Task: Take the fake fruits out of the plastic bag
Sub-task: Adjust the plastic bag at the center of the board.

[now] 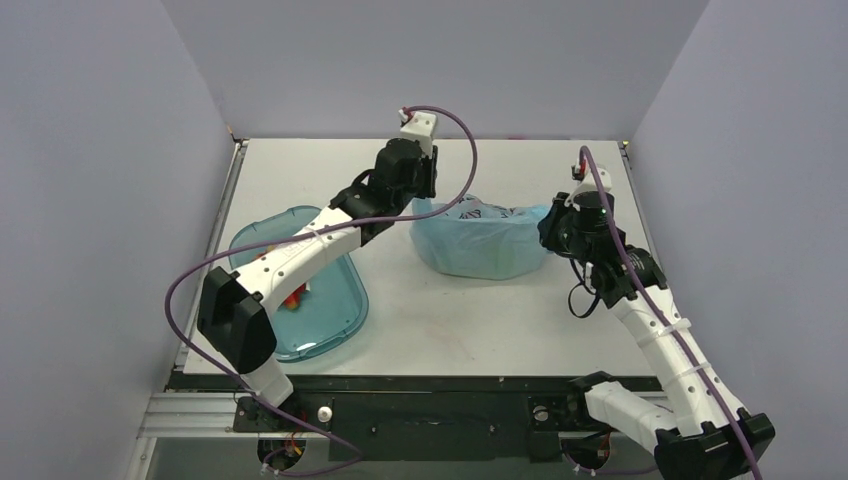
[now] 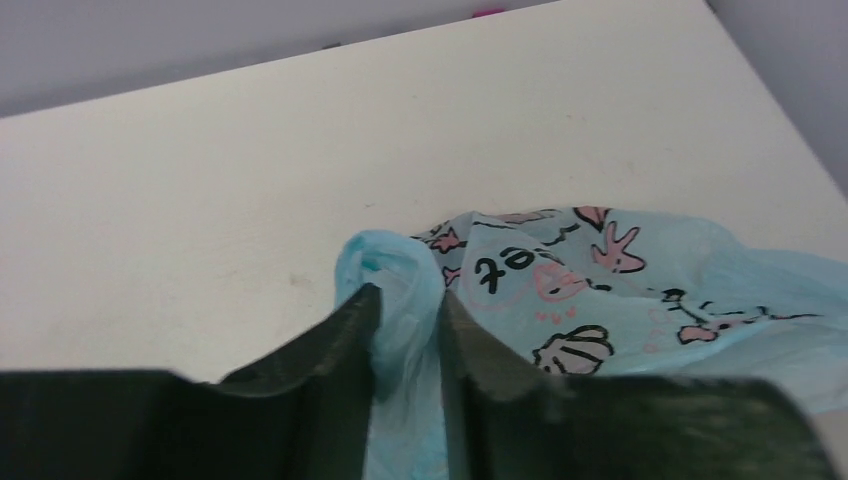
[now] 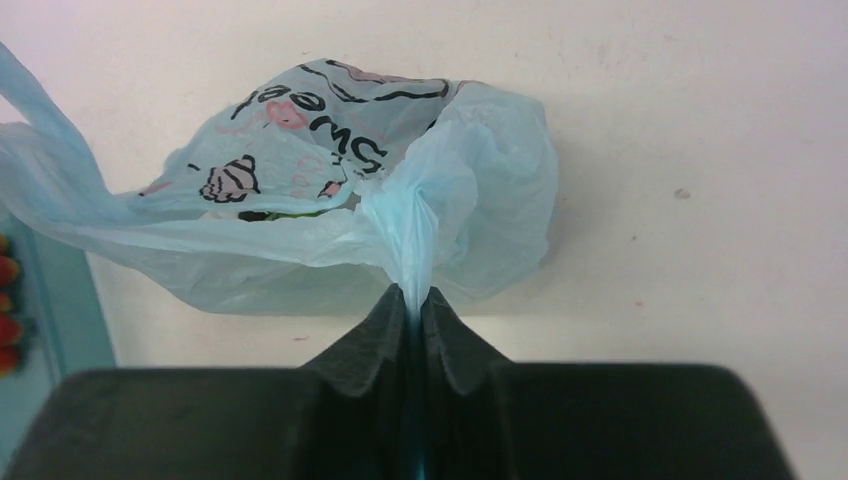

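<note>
The light-blue plastic bag (image 1: 480,243) lies on the table between my two grippers, its mouth stretched open. My left gripper (image 1: 418,196) is at the bag's left end, shut on a bunched handle loop (image 2: 405,290). My right gripper (image 1: 552,226) is at the bag's right end, shut tight on a twisted strip of the bag (image 3: 412,250). A sliver of something green and dark (image 3: 285,213) shows inside the bag mouth. A red berry cluster (image 1: 295,297) lies in the teal tray and also shows at the left edge of the right wrist view (image 3: 8,300). The other fruits are hidden.
The rigid teal tray (image 1: 335,320) stands at the near left, partly under my left arm. White table (image 1: 520,320) lies in front of the bag. Grey walls close in the left, back and right sides.
</note>
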Controlling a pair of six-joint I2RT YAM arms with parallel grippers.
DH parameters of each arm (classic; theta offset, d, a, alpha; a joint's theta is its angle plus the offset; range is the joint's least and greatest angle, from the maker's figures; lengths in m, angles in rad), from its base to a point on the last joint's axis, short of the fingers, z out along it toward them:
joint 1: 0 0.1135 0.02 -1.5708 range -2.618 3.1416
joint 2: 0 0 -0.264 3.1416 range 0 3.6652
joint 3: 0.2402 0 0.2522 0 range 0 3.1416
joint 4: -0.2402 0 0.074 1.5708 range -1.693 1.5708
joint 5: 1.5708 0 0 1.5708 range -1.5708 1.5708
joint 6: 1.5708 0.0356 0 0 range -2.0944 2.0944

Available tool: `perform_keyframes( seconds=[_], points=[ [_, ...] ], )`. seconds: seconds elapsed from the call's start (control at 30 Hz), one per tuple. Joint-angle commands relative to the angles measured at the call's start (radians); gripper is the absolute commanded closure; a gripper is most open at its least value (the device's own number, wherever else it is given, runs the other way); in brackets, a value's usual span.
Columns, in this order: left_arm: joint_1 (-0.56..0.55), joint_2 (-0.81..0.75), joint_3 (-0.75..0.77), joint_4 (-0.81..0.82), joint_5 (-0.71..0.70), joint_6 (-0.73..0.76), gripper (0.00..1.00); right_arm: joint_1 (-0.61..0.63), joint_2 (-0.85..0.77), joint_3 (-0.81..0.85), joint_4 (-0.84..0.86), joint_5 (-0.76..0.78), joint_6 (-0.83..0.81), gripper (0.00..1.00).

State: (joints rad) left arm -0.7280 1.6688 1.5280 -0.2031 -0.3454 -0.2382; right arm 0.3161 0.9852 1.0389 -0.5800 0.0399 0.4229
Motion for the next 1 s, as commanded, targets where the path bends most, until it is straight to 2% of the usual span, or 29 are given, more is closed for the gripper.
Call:
perform_keyframes(
  seconds=[0.0, 0.03, 0.07, 0.2, 0.27, 0.47, 0.57, 0.63, 0.77, 0.87, 0.97],
  points=[
    [0.06, 0.002, 0.083, 0.033, 0.141, -0.063, 0.84, -0.003, 0.034, 0.072, 0.0, 0.037, -0.017, 1.0],
    [0.077, 0.002, 0.088, 0.051, 0.167, -0.08, 0.96, -0.012, 0.045, 0.105, -0.016, 0.051, -0.02, 1.0],
    [0.114, 0.003, 0.102, 0.059, 0.231, -0.123, 0.99, -0.042, 0.067, 0.127, -0.022, 0.052, -0.02, 1.0],
    [0.233, 0.024, 0.166, 0.169, 0.418, -0.26, 1.0, -0.188, 0.151, 0.286, -0.047, -0.01, -0.014, 1.0],
    [0.275, 0.046, 0.223, 0.186, 0.441, -0.319, 1.0, -0.22, 0.193, 0.383, -0.067, 0.005, -0.017, 1.0],
    [0.342, 0.168, 0.376, 0.314, 0.479, -0.488, 1.0, -0.238, 0.302, 0.648, -0.115, 0.04, -0.031, 1.0],
    [0.356, 0.254, 0.549, 0.255, 0.558, -0.533, 1.0, -0.237, 0.348, 0.705, -0.131, 0.018, -0.042, 1.0],
    [0.363, 0.293, 0.604, 0.225, 0.624, -0.549, 1.0, -0.231, 0.348, 0.694, -0.137, -0.009, -0.046, 1.0],
    [0.364, 0.261, 0.479, 0.229, 0.699, -0.531, 1.0, -0.182, 0.292, 0.559, -0.134, -0.022, -0.056, 1.0],
    [0.368, 0.175, 0.268, 0.268, 0.736, -0.519, 1.0, -0.077, 0.207, 0.404, -0.126, 0.042, -0.073, 1.0],
    [0.377, 0.069, 0.095, 0.281, 0.762, -0.518, 1.0, -0.02, 0.129, 0.262, -0.118, 0.009, -0.049, 0.92]
  ],
)
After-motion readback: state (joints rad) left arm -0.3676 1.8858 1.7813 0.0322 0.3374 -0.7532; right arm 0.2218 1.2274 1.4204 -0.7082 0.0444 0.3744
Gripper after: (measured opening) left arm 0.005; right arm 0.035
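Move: The plastic bag's left handle is already between the left pads, with the bag's middle about 12 cm to the right, 7 cm back and 12 cm below. The clear blue box lies some 30 cm left of the left hand, 14 cm back and 18 cm down. From the right hand, which has the gathered right handle at its pads, the bag's middle is roughly 14 cm left, 5 cm ahead and 10 cm down. Both grippers close fully on the bag's handles and swing up and forward together, each rising about 15 cm, the left rolling some 40 degrees with its left side dropping while the right also veers to its right. Then both sink 8 to 9 cm, still pinching the handles, the right also easing back and left. ##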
